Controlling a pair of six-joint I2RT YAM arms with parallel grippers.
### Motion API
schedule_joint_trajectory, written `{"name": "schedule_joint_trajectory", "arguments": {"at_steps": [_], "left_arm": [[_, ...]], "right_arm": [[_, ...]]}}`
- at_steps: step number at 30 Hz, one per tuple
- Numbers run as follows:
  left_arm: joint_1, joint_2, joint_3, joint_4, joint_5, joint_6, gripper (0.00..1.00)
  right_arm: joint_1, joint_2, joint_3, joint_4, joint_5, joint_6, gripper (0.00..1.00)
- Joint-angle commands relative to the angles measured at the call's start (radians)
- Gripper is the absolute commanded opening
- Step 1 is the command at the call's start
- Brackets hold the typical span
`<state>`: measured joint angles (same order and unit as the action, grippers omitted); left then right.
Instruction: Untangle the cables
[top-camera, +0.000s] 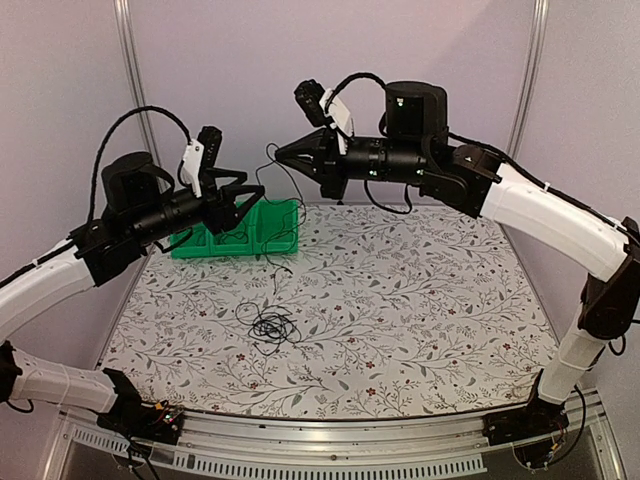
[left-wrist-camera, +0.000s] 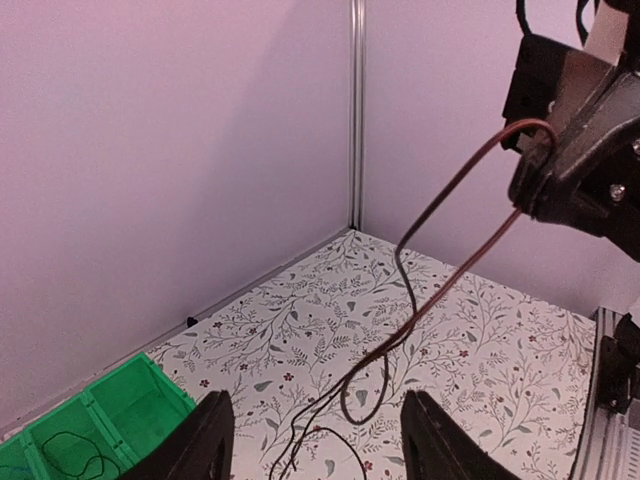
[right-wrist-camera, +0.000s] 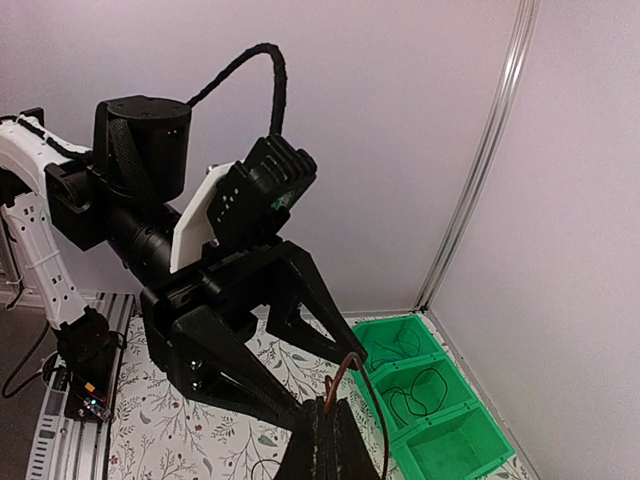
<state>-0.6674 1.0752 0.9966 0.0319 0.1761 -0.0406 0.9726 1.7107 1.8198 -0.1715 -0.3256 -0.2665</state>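
Observation:
A wiry bundle of thin black cables (top-camera: 270, 325) lies on the floral table, left of centre. One thin cable (left-wrist-camera: 410, 325) rises from it as a doubled loop. My right gripper (top-camera: 280, 153) is shut on the top of that loop, high above the table. In the right wrist view the loop sticks up out of its closed tips (right-wrist-camera: 335, 405). My left gripper (top-camera: 250, 208) faces it from the left, open. Its fingers (left-wrist-camera: 205, 440) stand wide apart, and the hanging strands pass between them without touching.
A green bin (top-camera: 240, 230) with three compartments stands at the table's back left, under the left gripper. Two compartments hold a coiled thin cable (right-wrist-camera: 415, 390); the nearest (right-wrist-camera: 455, 450) is empty. Purple walls close in the back and sides.

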Motion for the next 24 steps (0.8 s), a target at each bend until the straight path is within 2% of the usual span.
{"name": "schedule_joint_trajectory", "arguments": {"at_steps": [1,4,8,13,15,16,17,19,22,24], "left_arm": [[0.006,0.053,0.050,0.047,0.051,0.031,0.53],[0.006,0.079,0.069,0.062,0.073,0.034,0.46],[0.006,0.099,0.088,0.066,0.076,0.039,0.29],[0.007,0.110,0.117,0.059,0.084,0.066,0.01],[0.011,0.111,0.128,0.052,0.075,0.069,0.00],[0.015,0.112,0.136,0.045,0.071,0.069,0.00],[0.021,0.116,0.147,0.034,0.067,0.069,0.00],[0.040,0.135,0.180,-0.004,0.066,0.063,0.00],[0.075,0.169,0.234,-0.083,0.072,0.044,0.00],[0.102,0.198,0.270,-0.128,0.075,0.024,0.00]], "right_arm": [[-0.009,0.020,-0.012,0.006,0.004,0.015,0.00],[-0.011,0.029,-0.011,0.007,0.002,0.015,0.00],[-0.020,0.040,-0.011,0.009,0.005,0.016,0.00],[-0.039,0.057,-0.011,0.012,0.024,0.034,0.00],[-0.041,0.069,-0.010,0.014,0.108,0.038,0.00],[-0.041,0.074,-0.012,0.027,0.267,0.036,0.01],[-0.048,0.083,-0.015,0.043,0.393,0.049,0.04],[-0.075,0.096,-0.013,0.051,0.479,0.071,0.17],[-0.115,0.100,-0.017,0.049,0.444,0.109,0.40],[-0.133,0.087,-0.028,0.035,0.346,0.132,0.48]]}}
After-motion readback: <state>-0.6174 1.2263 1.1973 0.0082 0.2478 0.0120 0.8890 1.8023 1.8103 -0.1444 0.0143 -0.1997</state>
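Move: The cable hangs from the shut right gripper and runs between the open left fingers. The stretch to pinch lies about 1 cm ahead of the left hand and 2 cm to its right, level with it. From the right hand that stretch is some 4 cm left, 1 cm back and 3 cm below. The cable tangle lies roughly 37 cm below the left hand, 7 cm nearer and 4 cm left; the green tray, about 24 cm ahead and 18 cm left, 34 cm down. Ease the left gripper about 2 cm right and slightly forward onto the hanging cable, and shut its fingers to pinch it below the right grip. Only then open the right fingers to about half and swing that hand away, some 10 cm forward and a little down and right, turning clockwise about 25 degrees, while the left lifts the cable a few centimetres, going forward towards the end. ##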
